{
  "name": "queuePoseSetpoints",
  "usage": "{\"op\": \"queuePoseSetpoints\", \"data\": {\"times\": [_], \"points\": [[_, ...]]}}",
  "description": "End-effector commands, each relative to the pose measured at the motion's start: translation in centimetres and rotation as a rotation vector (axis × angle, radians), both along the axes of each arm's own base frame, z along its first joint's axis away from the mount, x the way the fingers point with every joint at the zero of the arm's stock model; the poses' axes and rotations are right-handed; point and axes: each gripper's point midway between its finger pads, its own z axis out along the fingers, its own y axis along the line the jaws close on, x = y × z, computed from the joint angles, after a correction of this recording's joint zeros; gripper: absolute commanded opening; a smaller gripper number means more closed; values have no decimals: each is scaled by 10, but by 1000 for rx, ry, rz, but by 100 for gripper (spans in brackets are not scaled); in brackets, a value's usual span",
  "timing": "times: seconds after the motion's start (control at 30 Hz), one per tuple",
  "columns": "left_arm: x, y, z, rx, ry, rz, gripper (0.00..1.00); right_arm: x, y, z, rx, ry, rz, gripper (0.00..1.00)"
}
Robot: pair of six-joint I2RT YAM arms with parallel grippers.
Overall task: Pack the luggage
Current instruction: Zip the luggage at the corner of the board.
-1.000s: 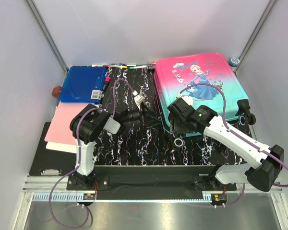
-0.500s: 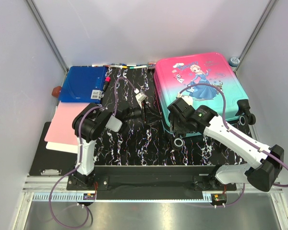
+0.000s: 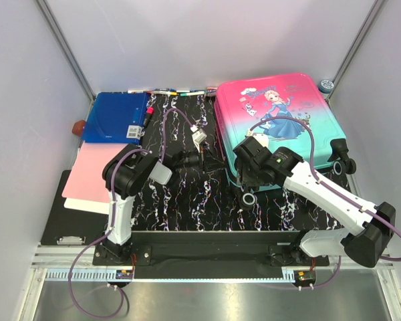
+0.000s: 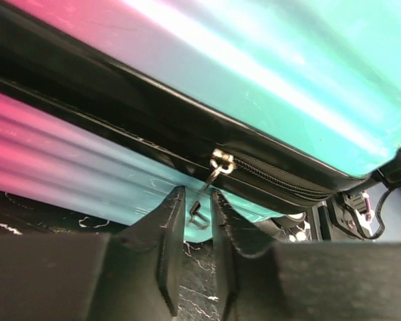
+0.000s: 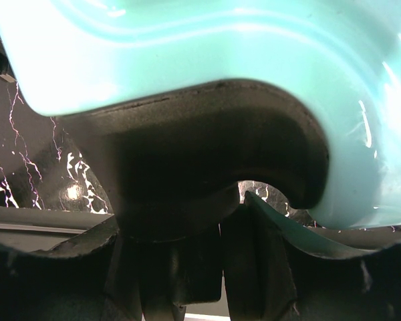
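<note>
The luggage [image 3: 281, 114] lies flat and zipped shut at the back right, its pink-to-teal printed shell facing up. In the left wrist view its side [image 4: 287, 80] fills the frame, and a metal zipper pull [image 4: 199, 214] hangs from the black zip band. My left gripper [image 4: 199, 200] [image 3: 206, 158] is at the case's left edge. Its jaws stand a narrow gap apart, with the pull between them and slivers of space on both sides. My right gripper [image 3: 244, 175] [image 5: 187, 227] is at the front left corner, closed on a black trim block under the teal shell [image 5: 220, 53].
A blue folder [image 3: 113, 117] lies at the back left, with a pink sheet [image 3: 93, 170] and a black clipboard [image 3: 63, 217] in front of it. Pens [image 3: 167, 91] line the back edge. A wheel of the luggage shows by the right arm, and a tape roll [image 3: 326, 85] sits behind the case.
My left gripper has moved right to the luggage's edge and its jaws have narrowed around the zipper pull. The right arm and the luggage have stayed put.
</note>
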Motion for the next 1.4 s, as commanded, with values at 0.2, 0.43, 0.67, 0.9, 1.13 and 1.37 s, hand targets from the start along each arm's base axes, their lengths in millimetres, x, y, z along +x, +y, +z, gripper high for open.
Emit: {"op": "queuePoseSetpoints", "data": {"times": [0.2,0.43,0.67,0.9,1.13,1.37], "points": [[-16,-6,88,-240,-416,-12,0,2,-1,25,63,-48,-47,0],[-33,-2,95,-241,-434,5,0,7,2,28,61,-60,-49,0],[-48,-2,96,-239,-431,-1,0,14,6,35,80,-87,-60,0],[-66,-5,95,-224,-427,-13,0,20,12,37,91,-104,-56,0],[-81,-10,96,-202,-442,-25,0,26,16,38,100,-123,-55,0],[-101,-21,92,-182,-430,-55,0,28,20,38,121,-132,-55,0]]}}
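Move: The zipper pull's tab already hangs between the left hand's half-closed fingertips, level with them and only about 1 cm to the right. From this hand, the luggage's near corner lies some 8 cm back and 4 cm to the right, and the lower wheel about 12 cm back, 8 cm right and 5 cm down. The right hand already grips the upper wheel mount by that corner; from it the zipper pull is roughly 9 cm ahead, 9 cm left and 8 cm below. The left hand, fingers pointing right at the luggage's side, first shuts them on the pull's tab almost on the spot, then draws it straight back towards the near corner, about 6 cm along the zipper track, rising some 1.5 cm and rolling a little, under 10 degrees, late in the pull. The right hand stays in place with its grip on the upper wheel mount, while the left keeps the tab pinched to the last. ##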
